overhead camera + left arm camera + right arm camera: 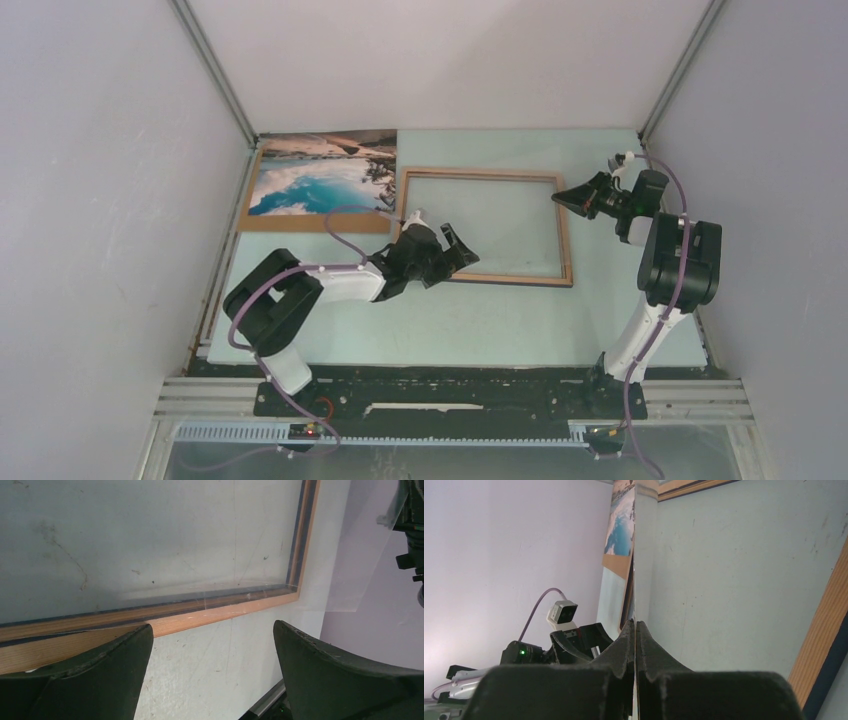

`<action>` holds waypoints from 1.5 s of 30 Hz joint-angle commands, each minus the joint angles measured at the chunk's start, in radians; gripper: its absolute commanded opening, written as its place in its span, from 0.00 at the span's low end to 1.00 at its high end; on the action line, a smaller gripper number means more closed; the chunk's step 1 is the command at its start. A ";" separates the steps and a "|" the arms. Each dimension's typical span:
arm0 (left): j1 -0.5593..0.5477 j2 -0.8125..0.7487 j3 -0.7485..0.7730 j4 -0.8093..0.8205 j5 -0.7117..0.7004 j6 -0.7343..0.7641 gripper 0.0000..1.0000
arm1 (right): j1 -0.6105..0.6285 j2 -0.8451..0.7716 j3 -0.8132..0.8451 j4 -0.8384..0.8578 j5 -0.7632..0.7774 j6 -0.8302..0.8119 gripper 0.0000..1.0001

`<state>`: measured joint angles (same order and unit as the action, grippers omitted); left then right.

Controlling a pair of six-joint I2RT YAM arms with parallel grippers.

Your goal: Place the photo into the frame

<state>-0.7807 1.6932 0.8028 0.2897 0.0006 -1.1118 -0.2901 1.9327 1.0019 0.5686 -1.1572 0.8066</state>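
Note:
The frame [565, 240] lies flat mid-table, light wood face up; its near rail [210, 615] shows in the left wrist view and one rail [826, 615] in the right wrist view. The photo [325, 172] lies face up at the back left on a brown backing board, and also shows far off as the photo [620, 525]. My left gripper [447, 245] stands open over the frame's near left part, nothing between its fingers [115, 660]. My right gripper [558, 197] is shut on a thin clear pane [350, 575], held edge-on [634, 580] above the frame's right side.
The brown backing board [262, 215] sits under the photo against the left wall. White enclosure walls close in the table on three sides. A metal rail [450, 400] runs along the near edge by the arm bases.

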 commanded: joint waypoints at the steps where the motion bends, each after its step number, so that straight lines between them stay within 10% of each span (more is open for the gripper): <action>1: 0.021 0.021 0.059 0.033 -0.008 -0.018 1.00 | 0.017 -0.013 0.028 0.058 -0.021 0.019 0.00; 27: 0.093 -0.397 -0.058 -0.217 0.117 0.228 0.99 | 0.022 0.096 0.055 0.181 -0.070 0.092 0.00; 36: 0.452 -0.481 -0.031 -0.271 0.141 0.218 1.00 | 0.025 0.023 0.084 -0.211 0.029 -0.074 0.26; 45: 0.559 -0.289 0.058 -0.255 0.169 0.229 0.99 | 0.036 -0.022 0.183 -0.561 0.121 -0.245 0.36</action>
<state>-0.2386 1.3239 0.7807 0.0265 0.1360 -0.9142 -0.2665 1.9636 1.1198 0.1711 -1.0653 0.6727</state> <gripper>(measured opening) 0.992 0.366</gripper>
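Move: The photo's middle lies about 29 cm ahead and 31 cm to the left of my left hand, some 6 cm lower. That hand hovers open at the frame's near rail, with the frame's middle about 16 cm ahead and 5 cm right. My right hand pinches the clear sheet above the frame's right end. The frame's middle lies about 16 cm to its left and level with it, 12 cm below. I back my left hand, fingers still open, off the frame's near rail, lifting some 12 cm, then sweep it about 19 cm left and 8 cm forward towards the photo, sinking a little at the end and turning roughly 20 degrees counter-clockwise. My right hand first stays nearly in place, then lowers about 3 cm, tips down and opens its fingers over a third, ending its pinch on the clear sheet. ##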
